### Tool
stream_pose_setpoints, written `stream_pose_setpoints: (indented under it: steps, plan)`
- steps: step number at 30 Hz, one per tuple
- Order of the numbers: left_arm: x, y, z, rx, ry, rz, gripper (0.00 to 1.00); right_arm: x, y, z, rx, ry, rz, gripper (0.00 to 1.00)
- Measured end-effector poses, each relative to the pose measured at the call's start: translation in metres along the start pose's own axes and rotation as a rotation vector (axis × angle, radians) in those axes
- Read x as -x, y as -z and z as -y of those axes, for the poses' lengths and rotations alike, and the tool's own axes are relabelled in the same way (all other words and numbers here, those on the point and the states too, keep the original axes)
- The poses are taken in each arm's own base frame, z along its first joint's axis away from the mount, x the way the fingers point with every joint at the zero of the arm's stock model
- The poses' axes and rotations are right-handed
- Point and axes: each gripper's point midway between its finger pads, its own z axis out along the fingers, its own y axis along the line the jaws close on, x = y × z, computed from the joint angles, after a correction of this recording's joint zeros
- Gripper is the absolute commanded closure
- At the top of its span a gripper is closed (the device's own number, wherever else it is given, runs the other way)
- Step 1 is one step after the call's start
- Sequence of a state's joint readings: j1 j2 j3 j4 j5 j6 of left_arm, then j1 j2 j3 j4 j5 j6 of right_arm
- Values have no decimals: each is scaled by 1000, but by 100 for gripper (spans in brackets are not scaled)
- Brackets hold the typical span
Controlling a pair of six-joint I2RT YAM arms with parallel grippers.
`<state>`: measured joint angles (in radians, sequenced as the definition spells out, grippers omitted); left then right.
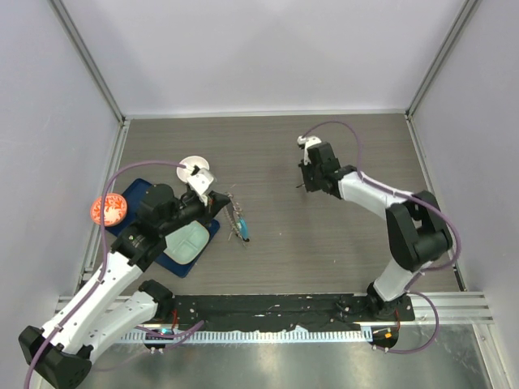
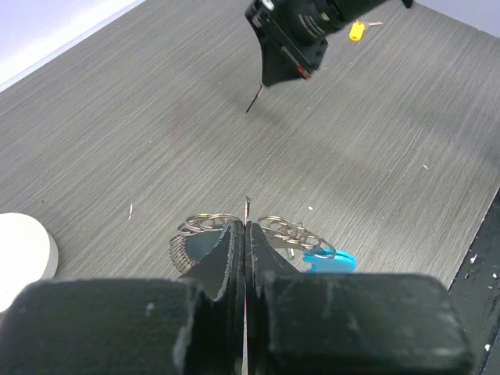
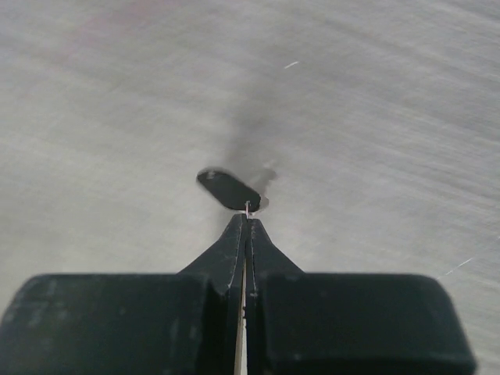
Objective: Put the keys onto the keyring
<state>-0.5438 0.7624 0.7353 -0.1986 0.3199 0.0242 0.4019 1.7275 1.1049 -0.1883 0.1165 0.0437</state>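
Observation:
My left gripper [image 2: 247, 226] is shut on the wire of the keyring [image 2: 205, 223]. Small silver rings fan out on both sides of the jaws, and a bright blue tag [image 2: 330, 258] hangs at the right. From above, the keyring [image 1: 238, 219] hangs just right of my left gripper [image 1: 220, 203], left of the table's middle. My right gripper [image 3: 247, 217] is shut on the thin metal ring of a key, whose black tag [image 3: 228, 190] sticks out past the tips. In the left wrist view that key [image 2: 255, 98] points down from my right gripper [image 2: 286, 58], above the table and apart from the keyring.
A round white bowl [image 1: 195, 168] stands behind my left gripper. A blue tray [image 1: 138, 194] with a pale pad [image 1: 188, 241] lies under the left arm, and an orange-red round object [image 1: 108, 209] sits at its left edge. A small yellow piece [image 2: 356, 30] lies far right.

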Motion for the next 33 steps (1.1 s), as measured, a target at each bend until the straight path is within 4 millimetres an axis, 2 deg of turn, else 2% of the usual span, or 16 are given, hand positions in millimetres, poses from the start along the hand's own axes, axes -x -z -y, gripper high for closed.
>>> stream_pose_setpoints:
  steps: [3,6,10,14,18,25,33]
  plan:
    - [2,0,4,-20,-8,7,100,-13,34,-37,98,78,5,99]
    - [2,0,8,-33,-12,9,100,-27,59,-65,184,146,-6,99]
    - [3,0,10,-43,-14,11,100,-46,78,-83,258,216,-51,99]
    - [3,0,11,-50,-14,11,100,-62,85,-92,305,270,-106,99]
    - [3,0,12,-54,-14,12,100,-75,81,-96,325,314,-149,99]
    - [3,0,12,-55,-18,12,100,-90,54,-109,334,385,-222,99]
    - [3,-1,14,-60,-20,11,100,-76,28,-133,350,451,-185,99]
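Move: The right hand, already holding the black-fobbed key some 5 cm above the table, has the keyring bunch about 24 cm to its left, 16 cm back and roughly 13 cm higher. From that bunch, the blue tray lies about 20 cm left and level in reach, the white bowl some 19 cm left and 25 cm farther out. The keyring hangs from the left fingers, its middle 2 cm ahead, 4 cm right and 5 cm below. Keeping the key pinched, the right hand swings back and left about 15 cm towards the keyring, then sinks. ##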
